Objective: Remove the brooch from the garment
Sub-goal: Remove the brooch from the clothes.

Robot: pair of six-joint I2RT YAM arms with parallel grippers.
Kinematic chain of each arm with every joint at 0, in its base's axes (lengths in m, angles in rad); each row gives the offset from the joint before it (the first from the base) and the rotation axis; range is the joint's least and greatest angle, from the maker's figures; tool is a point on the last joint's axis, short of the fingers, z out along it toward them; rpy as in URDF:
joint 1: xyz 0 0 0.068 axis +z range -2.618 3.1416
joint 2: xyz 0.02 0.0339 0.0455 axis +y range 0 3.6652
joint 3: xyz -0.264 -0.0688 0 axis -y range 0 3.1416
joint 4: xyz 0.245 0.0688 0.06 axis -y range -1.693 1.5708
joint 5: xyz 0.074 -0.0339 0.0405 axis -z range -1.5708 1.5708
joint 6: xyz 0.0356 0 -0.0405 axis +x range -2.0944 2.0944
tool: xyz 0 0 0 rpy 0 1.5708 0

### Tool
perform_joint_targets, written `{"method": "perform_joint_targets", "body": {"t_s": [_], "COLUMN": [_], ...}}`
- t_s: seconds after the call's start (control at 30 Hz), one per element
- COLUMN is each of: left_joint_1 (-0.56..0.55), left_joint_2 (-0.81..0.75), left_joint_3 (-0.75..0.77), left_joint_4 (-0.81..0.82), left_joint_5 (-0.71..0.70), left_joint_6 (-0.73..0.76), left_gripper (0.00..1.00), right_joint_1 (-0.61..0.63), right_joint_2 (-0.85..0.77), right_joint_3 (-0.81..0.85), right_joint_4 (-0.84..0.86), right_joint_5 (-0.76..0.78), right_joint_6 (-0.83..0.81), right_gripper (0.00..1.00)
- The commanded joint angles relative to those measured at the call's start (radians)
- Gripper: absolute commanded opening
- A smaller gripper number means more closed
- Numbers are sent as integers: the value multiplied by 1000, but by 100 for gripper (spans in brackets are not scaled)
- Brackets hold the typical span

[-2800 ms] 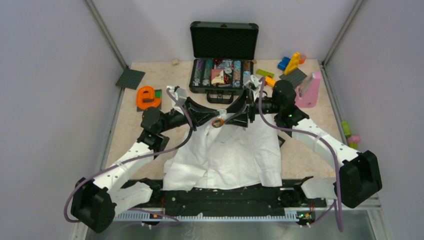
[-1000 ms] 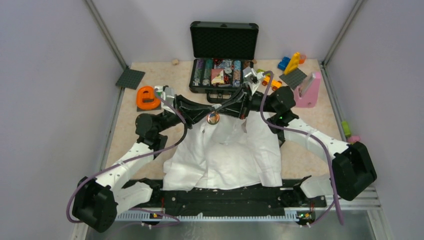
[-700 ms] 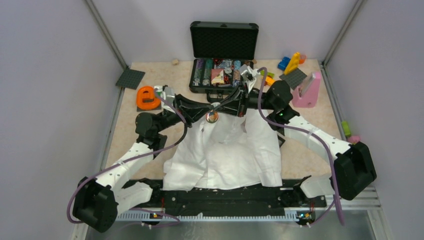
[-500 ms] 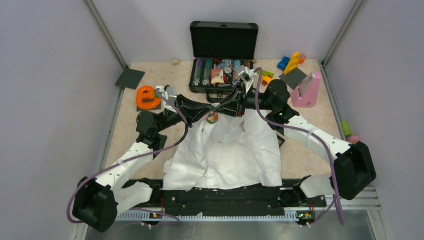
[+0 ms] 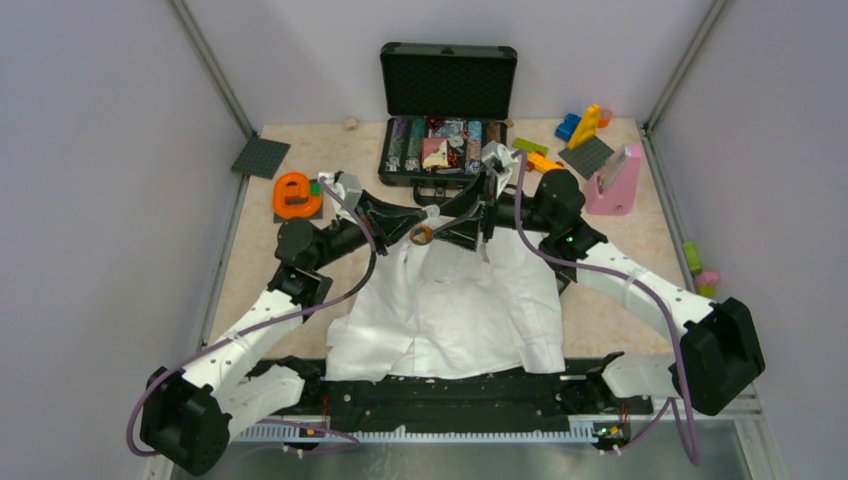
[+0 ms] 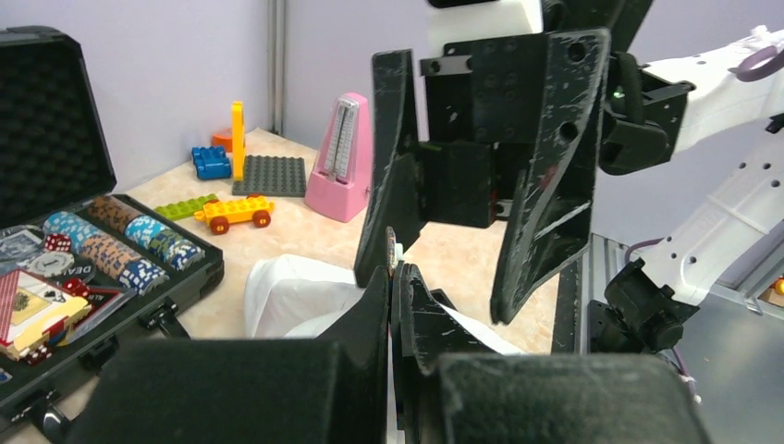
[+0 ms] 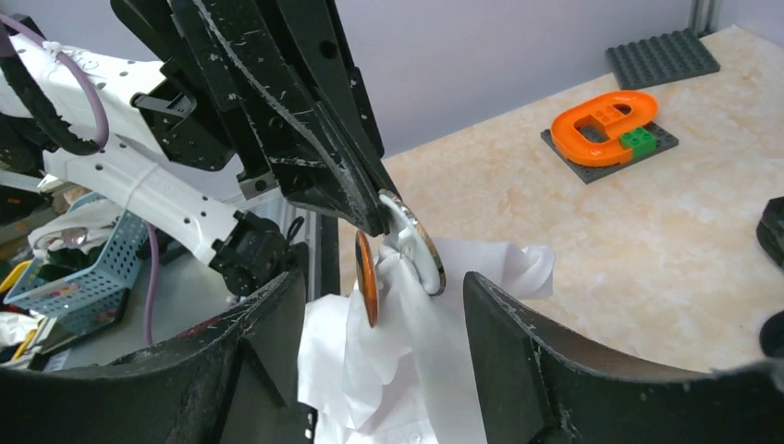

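The brooch [image 5: 421, 234] is a small round piece held just above the collar end of the white garment [image 5: 450, 310]. In the right wrist view it shows a pale disc with a brown rim [image 7: 421, 252] and an orange disc [image 7: 366, 277] seen edge-on, with white cloth bunched between them. My left gripper [image 5: 412, 224] is shut on the brooch's top edge, its jaws pressed together [image 6: 396, 277]. My right gripper [image 7: 379, 310] stands open around the brooch, one finger on each side, touching nothing. The shirt hangs from the brooch and lies spread towards the near edge.
An open black case [image 5: 447, 120] of poker chips stands just behind the grippers. A pink metronome [image 5: 617, 180], toy bricks [image 5: 585, 125] and a dark baseplate [image 5: 588, 155] sit back right. An orange ring piece [image 5: 293, 195] and another baseplate [image 5: 261, 157] sit back left.
My right gripper's jaws have opened a little wider around the brooch. The left gripper has stayed shut on it, and both arms shifted slightly.
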Motion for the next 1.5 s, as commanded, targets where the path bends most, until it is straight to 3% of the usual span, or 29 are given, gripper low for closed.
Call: {"method": "perform_joint_targets", "body": {"t_s": [0.0,0.13,0.33,0.63,0.9,1.33,1.47], "left_joint_1": [0,0,0,0,0,0,0], "left_joint_2": [-24,-24,-11,-14,-1,21,25], "left_joint_3": [19,17,26,25,24,20,18], "left_joint_4": [30,51,104,149,211,277,294], "left_joint_5": [-37,-17,37,82,90,93,94], "left_joint_6": [9,-8,-65,-109,-154,-193,-205], "left_gripper": [0,0,0,0,0,0,0], "right_joint_1": [-26,-37,-36,-37,-37,-30,-25], "right_joint_2": [-66,-103,-78,-36,-32,0,4], "right_joint_3": [-35,-103,-85,-83,-94,-77,-74], "right_joint_4": [87,167,202,384,403,506,506], "right_joint_5": [59,160,105,10,-24,-69,-69], "right_joint_6": [29,51,50,159,163,244,244], "right_gripper": [64,52,61,37,43,34,26]}}
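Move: My left hand already has the brooch's upper rim at its shut fingertips; the brooch's middle lies some 2 cm below that hand and 1 cm back. From my half-open right hand the brooch is about 4 cm to the left and level in height. The garment hangs from the brooch, the middle of its body roughly 4 cm back and 5 cm to the right of my left hand, 25 cm below. The chip case stands some 28 cm ahead of my left hand and 4 cm to the right. My right hand first backs off about 2 cm to the right and a little forward, then rises some 3 cm and draws back towards my base, rolling about 10 degrees as its fingers narrow in steps around the brooch without shutting. My left hand keeps its closed grip on the rim and, after a short hold, carries the brooch back and up, each about 2.5 cm, turning slightly clockwise. ##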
